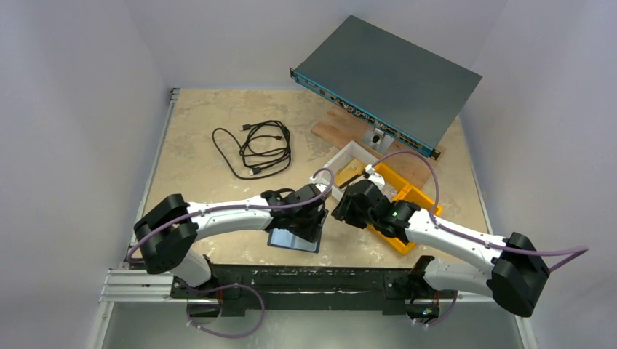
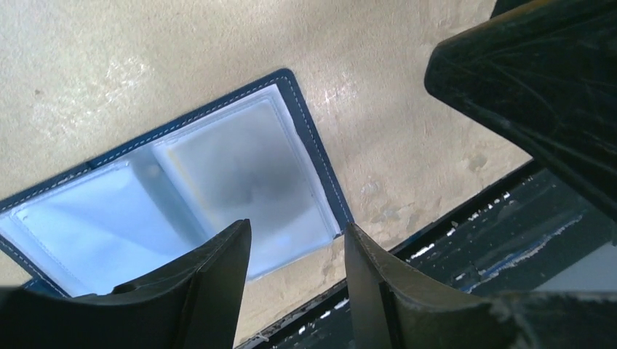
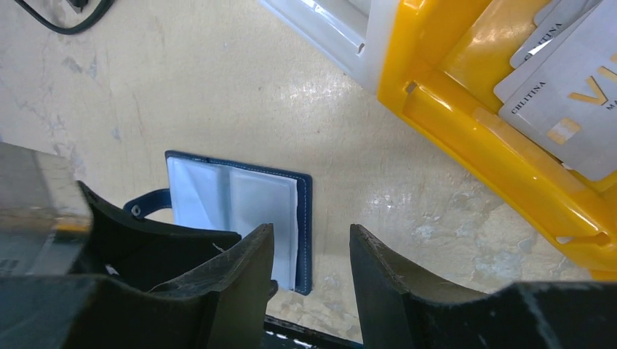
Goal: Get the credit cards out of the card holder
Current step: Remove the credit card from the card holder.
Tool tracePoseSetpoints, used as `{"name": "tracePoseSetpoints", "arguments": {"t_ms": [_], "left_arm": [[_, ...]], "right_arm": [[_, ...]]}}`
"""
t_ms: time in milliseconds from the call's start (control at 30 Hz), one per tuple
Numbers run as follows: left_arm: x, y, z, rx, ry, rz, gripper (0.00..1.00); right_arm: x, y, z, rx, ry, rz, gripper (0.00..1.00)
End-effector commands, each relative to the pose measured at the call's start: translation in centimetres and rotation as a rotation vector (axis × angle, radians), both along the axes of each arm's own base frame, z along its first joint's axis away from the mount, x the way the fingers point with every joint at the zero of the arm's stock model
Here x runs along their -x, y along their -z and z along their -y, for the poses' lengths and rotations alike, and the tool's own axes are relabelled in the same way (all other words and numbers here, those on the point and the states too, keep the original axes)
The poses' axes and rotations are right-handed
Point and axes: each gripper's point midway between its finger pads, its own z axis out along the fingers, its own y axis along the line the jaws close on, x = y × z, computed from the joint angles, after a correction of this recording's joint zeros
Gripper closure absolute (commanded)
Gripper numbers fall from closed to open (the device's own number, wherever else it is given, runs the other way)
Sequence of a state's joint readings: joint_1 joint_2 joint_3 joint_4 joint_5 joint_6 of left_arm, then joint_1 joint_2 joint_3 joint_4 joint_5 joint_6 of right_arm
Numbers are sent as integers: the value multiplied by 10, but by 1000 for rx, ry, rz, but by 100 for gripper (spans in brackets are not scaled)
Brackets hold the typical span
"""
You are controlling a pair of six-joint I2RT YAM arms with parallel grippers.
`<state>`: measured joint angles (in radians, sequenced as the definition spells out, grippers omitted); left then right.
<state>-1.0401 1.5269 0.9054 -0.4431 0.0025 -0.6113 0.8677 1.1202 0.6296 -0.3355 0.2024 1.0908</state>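
The card holder [image 1: 295, 240] lies opened flat near the table's front edge, navy cover down and pale clear sleeves up [image 2: 240, 167]. Its snap tab [image 3: 149, 203] sticks out to the left in the right wrist view. My left gripper [image 1: 309, 217] hovers just above the holder's near edge [image 2: 297, 229], open, with nothing between its fingers. My right gripper [image 1: 340, 207] hangs to the right of the holder [image 3: 311, 233], open and empty over bare table. Several grey credit cards [image 3: 567, 87] lie in the yellow bin [image 3: 473, 123].
A white bin [image 1: 349, 156] stands beside the yellow bin [image 1: 407, 211]. Behind them are a wooden board [image 1: 342, 123] and a tilted grey rack unit [image 1: 385, 76]. A coiled black cable [image 1: 258, 149] lies at mid-left. A black rail [image 1: 305, 276] runs along the table's front edge.
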Motion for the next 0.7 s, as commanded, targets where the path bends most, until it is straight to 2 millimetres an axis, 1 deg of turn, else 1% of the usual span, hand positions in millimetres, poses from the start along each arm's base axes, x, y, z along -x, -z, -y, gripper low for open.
{"name": "tracePoseSetpoints", "arguments": {"t_ms": [0,100,200,333,367,467,600,667], "left_arm": [[-12,-2,8,-59,27,85,51],[-10,9,6,-113,37,87,51],[-7,21,0,-194,38,91,52],[-7,36,-7,-286,22,90,56],[-6,41,-8,-300,17,80,59],[-6,45,-8,-311,10,74,69],[-6,47,-6,-310,4,65,84],[-7,45,-3,-287,-8,54,91]], "right_arm": [[-5,-4,13,4,64,23,57],[-4,-3,15,2,67,23,57],[-4,-3,16,6,66,22,57],[-4,-1,15,9,61,18,57],[-4,0,15,9,58,18,57],[-4,1,14,11,52,13,57],[-4,2,12,11,45,13,57],[-3,2,9,5,28,11,57]]}}
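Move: Just under the left hand, about 3 cm below and barely 1 cm ahead, lies the milky plastic sleeve of the card holder's right page. The middle of the open holder is some 5 cm to this hand's left, level with it. The white bin stands about 18 cm ahead and 9 cm to the right, the card bin about 12 cm ahead and 17 cm to the right. From the right hand the sleeve is roughly 7 cm left, 4 cm back and 7 cm below. Sinking about 3 cm onto the right page of the card holder, the left hand swings its fingers some 15 degrees nearer to straight down. Once low, it hardly travels and closes from half open to nearly shut, pinching the milky sleeve between its fingertips near the page's outer side. ##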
